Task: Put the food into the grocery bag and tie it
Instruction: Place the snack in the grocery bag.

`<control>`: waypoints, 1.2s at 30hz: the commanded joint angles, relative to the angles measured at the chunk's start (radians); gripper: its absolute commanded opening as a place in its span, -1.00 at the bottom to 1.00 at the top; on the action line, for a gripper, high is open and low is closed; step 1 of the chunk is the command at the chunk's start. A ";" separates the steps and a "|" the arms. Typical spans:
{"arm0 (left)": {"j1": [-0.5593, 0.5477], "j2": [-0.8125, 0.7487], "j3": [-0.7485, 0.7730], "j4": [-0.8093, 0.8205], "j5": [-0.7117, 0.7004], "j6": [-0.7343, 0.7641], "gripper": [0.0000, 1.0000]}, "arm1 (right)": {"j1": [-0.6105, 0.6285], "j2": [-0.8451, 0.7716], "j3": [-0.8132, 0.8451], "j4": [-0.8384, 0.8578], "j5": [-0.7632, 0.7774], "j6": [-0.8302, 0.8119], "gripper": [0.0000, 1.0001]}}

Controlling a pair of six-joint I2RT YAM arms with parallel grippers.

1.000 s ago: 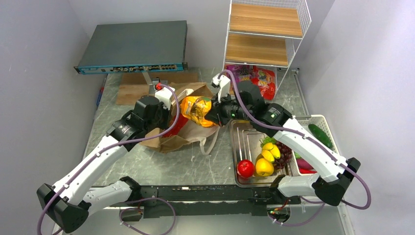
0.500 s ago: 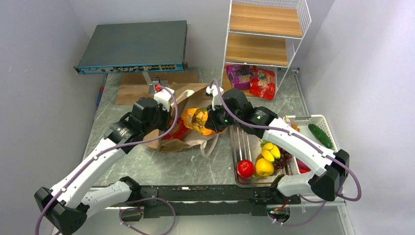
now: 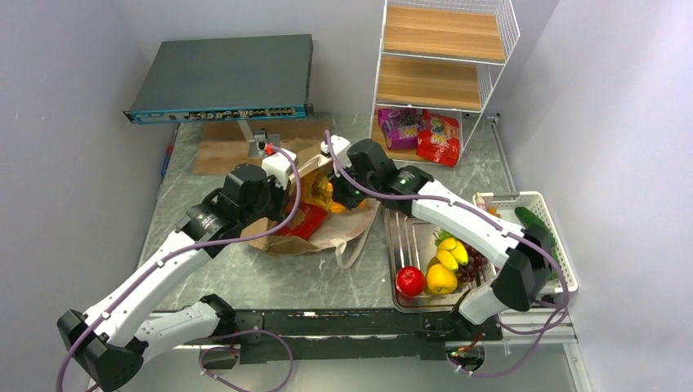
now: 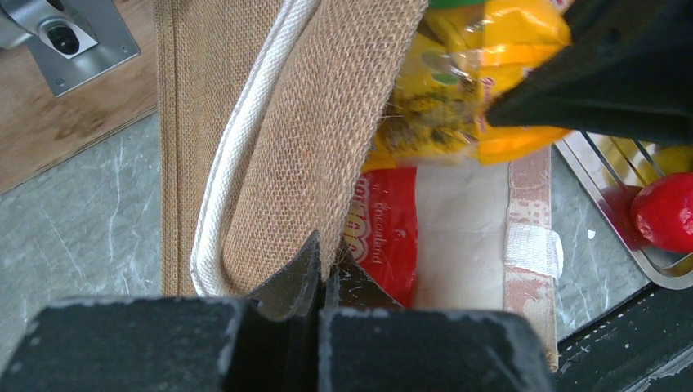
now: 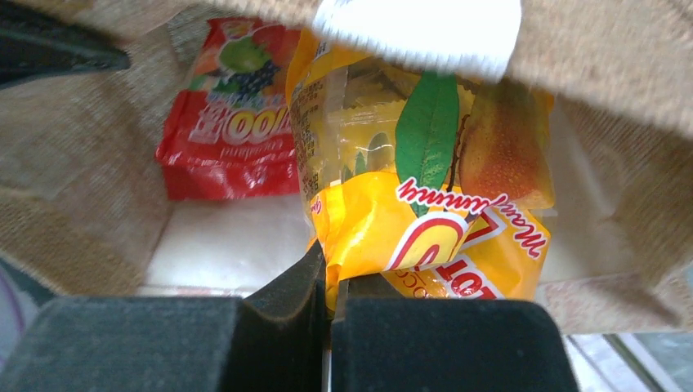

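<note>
The brown woven grocery bag [image 3: 282, 242] lies on its side, mouth toward the right. My left gripper [image 4: 325, 269] is shut on its upper rim [image 4: 327, 122], next to a cream-white handle [image 4: 233, 163], and holds the mouth up. My right gripper [image 5: 331, 269] is shut on the top edge of an orange-yellow snack packet [image 5: 425, 237], which sits inside the bag's mouth [image 3: 323, 192]. A red snack packet [image 5: 233, 135] lies deeper in the bag on its pale lining. From above, the right gripper [image 3: 339, 192] is at the bag opening, close to the left wrist.
A steel tray [image 3: 409, 237] right of the bag holds a red apple [image 3: 410, 280], yellow fruit [image 3: 441, 278] and grapes [image 3: 472, 257]. A white basket [image 3: 539, 200] holds a cucumber [image 3: 535, 224]. Two snack packets [image 3: 421, 135] lie under the wire shelf [image 3: 441, 57]. A wooden board [image 3: 221, 147] lies behind the bag.
My right arm has moved down and carried the orange-yellow packet from above the bag into its mouth. The left gripper has kept its hold on the rim.
</note>
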 commanded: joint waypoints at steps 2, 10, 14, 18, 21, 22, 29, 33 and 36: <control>-0.011 -0.005 0.011 0.067 0.021 0.018 -1.00 | 0.004 0.050 0.140 0.127 0.108 -0.178 -1.00; -0.015 0.003 0.014 0.065 0.001 0.016 -1.00 | 0.003 0.041 -0.044 0.444 0.098 -0.375 -1.00; -0.015 0.006 0.013 0.065 -0.002 0.017 -1.00 | 0.002 0.037 -0.138 0.574 0.073 -0.480 -1.00; -0.017 0.011 0.015 0.062 -0.003 0.015 -1.00 | 0.002 0.059 -0.158 0.600 0.105 -0.587 -1.00; -0.016 0.013 0.016 0.062 0.000 0.015 -1.00 | 0.002 0.059 -0.205 0.703 0.104 -0.616 -1.00; -0.016 0.012 0.015 0.063 0.000 0.015 -1.00 | 0.005 0.056 -0.226 0.743 0.096 -0.619 -1.00; -0.017 0.014 0.016 0.062 0.002 0.017 -1.00 | 0.033 0.094 -0.318 1.016 0.098 -0.728 -1.00; -0.017 0.014 0.016 0.062 -0.002 0.018 -1.00 | 0.060 0.167 -0.323 1.049 0.080 -0.870 -1.00; -0.017 0.014 0.014 0.062 -0.007 0.018 -1.00 | 0.072 0.206 -0.331 1.115 0.145 -0.895 -0.97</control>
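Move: The orange snack is already pinched in the right hand inside the bag's mouth. Its place deeper in the grocery bag lies about 9 cm ahead, 4 cm to the left and 11 cm below. The red snack, already in the bag, lies roughly 7 cm back, 7 cm left and 12 cm down; the bag rim gripped by the left hand is some 9 cm left, about level fore and aft. From the left hand that place is about 10 cm ahead, 5 cm right, 13 cm down. The orange snack, still pinched by its edge, is carried deeper into the bag by the right hand: about 7 cm forward and past the red snack, sinking some 6 cm, mostly partway through, then drifting 4 cm left near the end. Meanwhile the wrist rolls nearly 50 degrees, counter-clockwise seen from behind the hand, and the fingers' slant flattens. The left hand stays put, keeping the rim pinched. ##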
